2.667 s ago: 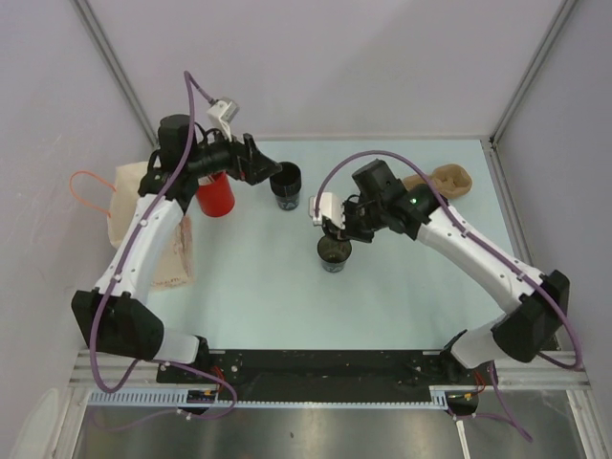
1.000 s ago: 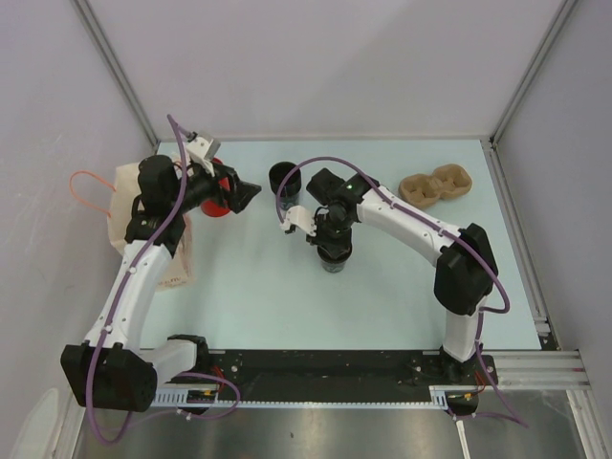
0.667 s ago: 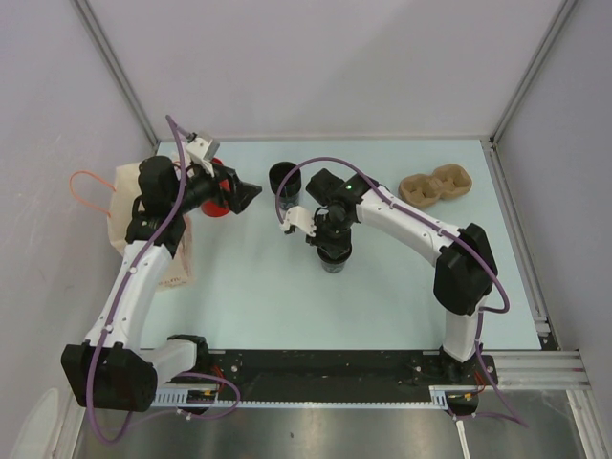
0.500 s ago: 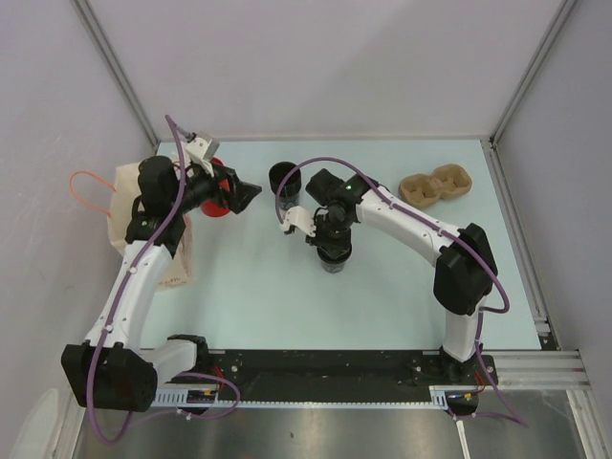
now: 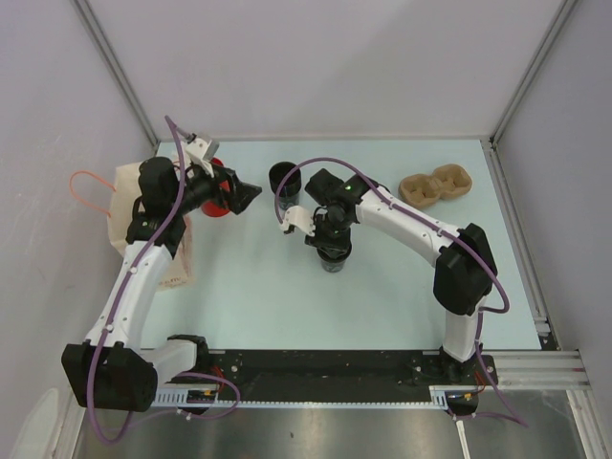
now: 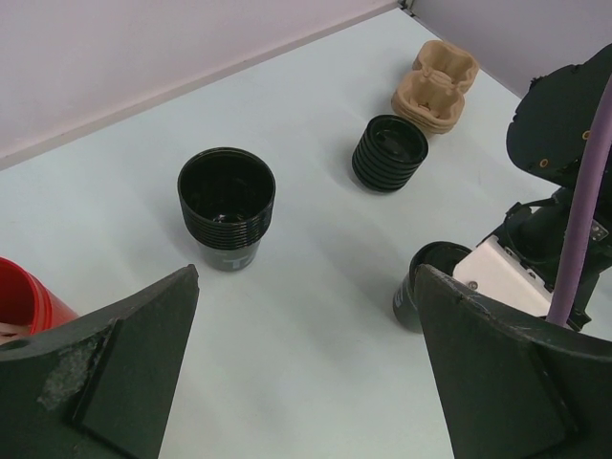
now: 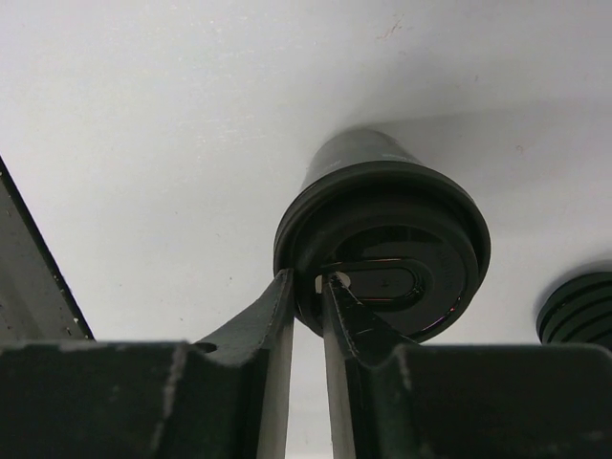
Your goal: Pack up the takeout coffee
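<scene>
The takeout coffee (image 5: 334, 256) is a small black cup with a black lid, standing mid-table; it shows from above in the right wrist view (image 7: 382, 239). My right gripper (image 5: 330, 235) hangs over it, its fingertips (image 7: 308, 277) a narrow gap apart, one outside the lid's rim and one on the lid's top. In the left wrist view the cup (image 6: 427, 275) is partly hidden behind a finger. My left gripper (image 5: 243, 194) is wide open and holds nothing (image 6: 306, 287), next to the red cup (image 5: 218, 194).
A stack of empty black cups (image 5: 284, 182) stands behind the coffee. A squat stack of black lids (image 6: 390, 153) sits further right. A brown cardboard carrier (image 5: 437, 185) lies at the back right. A paper bag (image 5: 122, 206) with an orange handle lies at the left edge.
My right gripper's fingers have parted slightly at the lid's rim. Both arms stay put over the last second; before that the left gripper drew back from the cup stack.
</scene>
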Available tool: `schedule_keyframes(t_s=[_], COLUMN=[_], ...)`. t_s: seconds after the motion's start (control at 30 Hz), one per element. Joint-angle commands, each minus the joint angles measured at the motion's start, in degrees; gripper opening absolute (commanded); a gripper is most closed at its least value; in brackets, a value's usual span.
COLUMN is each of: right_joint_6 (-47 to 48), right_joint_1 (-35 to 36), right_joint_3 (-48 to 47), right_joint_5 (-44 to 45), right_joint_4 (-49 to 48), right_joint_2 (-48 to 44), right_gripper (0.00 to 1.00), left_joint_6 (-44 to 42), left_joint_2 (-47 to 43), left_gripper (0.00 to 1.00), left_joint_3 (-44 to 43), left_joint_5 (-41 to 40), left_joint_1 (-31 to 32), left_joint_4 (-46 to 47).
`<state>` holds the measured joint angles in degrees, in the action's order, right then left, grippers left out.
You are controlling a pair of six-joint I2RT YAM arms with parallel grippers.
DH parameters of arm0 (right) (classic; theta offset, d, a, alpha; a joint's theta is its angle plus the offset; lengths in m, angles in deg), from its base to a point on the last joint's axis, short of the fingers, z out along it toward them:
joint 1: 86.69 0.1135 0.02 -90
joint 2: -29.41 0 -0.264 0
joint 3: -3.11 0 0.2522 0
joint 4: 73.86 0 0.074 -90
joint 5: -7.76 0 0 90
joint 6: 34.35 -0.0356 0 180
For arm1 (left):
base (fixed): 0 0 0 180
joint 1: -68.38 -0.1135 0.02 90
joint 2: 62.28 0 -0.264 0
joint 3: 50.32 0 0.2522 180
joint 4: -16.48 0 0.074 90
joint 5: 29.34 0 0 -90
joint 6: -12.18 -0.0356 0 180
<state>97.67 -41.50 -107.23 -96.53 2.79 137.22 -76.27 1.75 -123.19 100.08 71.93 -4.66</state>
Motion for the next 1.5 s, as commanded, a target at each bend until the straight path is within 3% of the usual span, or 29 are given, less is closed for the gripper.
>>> schedule_keyframes(t_s=[0.0, 0.57, 1.0, 1.17, 1.33, 1.47], right_joint_6=[-0.2, 0.3, 0.6, 0.4, -3.7, -7.0], right_joint_1=[0.1, 0.3, 0.3, 0.3, -3.3, -10.4], right_joint_3=[-1.7, -1.6, -1.6, -1.9, -1.1, 1.9], right_joint_5=[1.1, 0.0, 0.0, -0.3, -2.0, -8.6], right_joint_4=[-1.2, 0.0, 1.0, 1.4, -1.6, -4.7], right_joint_2=[-1.2, -2.6, -5.2, -7.0, -10.1, -13.3], right_gripper=[0.24, 0.26, 0.36, 0.50, 0.88, 0.98], left_joint_6=[0.2, 0.3, 0.2, 0.1, 0.0, -0.2], left_joint_2=[-1.5, -1.5, -1.5, -1.5, -1.0, 0.3], left_gripper=[0.99, 0.99, 0.99, 0.99, 0.99, 0.99], left_joint_3=[0.2, 0.4, 0.7, 0.7, 0.6, 0.0], left_joint_5=[1.5, 1.6, 1.5, 1.3, 3.1, 4.9], left_joint_1=[-0.6, -0.6, -0.6, -0.6, -0.6, -0.3], left_joint_4=[2.8, 3.1, 3.3, 3.3, 3.2, 2.4])
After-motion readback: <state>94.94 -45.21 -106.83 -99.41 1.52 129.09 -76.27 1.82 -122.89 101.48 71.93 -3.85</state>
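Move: The lidded cup stands under the right hand, its middle about 3 cm ahead of that hand, 1 cm to its left and 6 cm below; the nearly shut fingertips are at the near part of the black lid. The cup stack is some 16 cm ahead and 10 cm left of the right hand, the lid stack about 15 cm ahead and 8 cm right. From the left hand the lidded cup lies roughly 17 cm right, 5 cm back and 24 cm below. Up and off the lid goes the right hand, but only after it has held nearly still, fingertips down on the lid's near part, for about half the time. It then rises slowly, quickening to about 5 cm in all, with a slight drift right and forward and a tilt of some 10 degrees at the end, while its fingers spread from a narrow gap to almost fully open above the cup. ##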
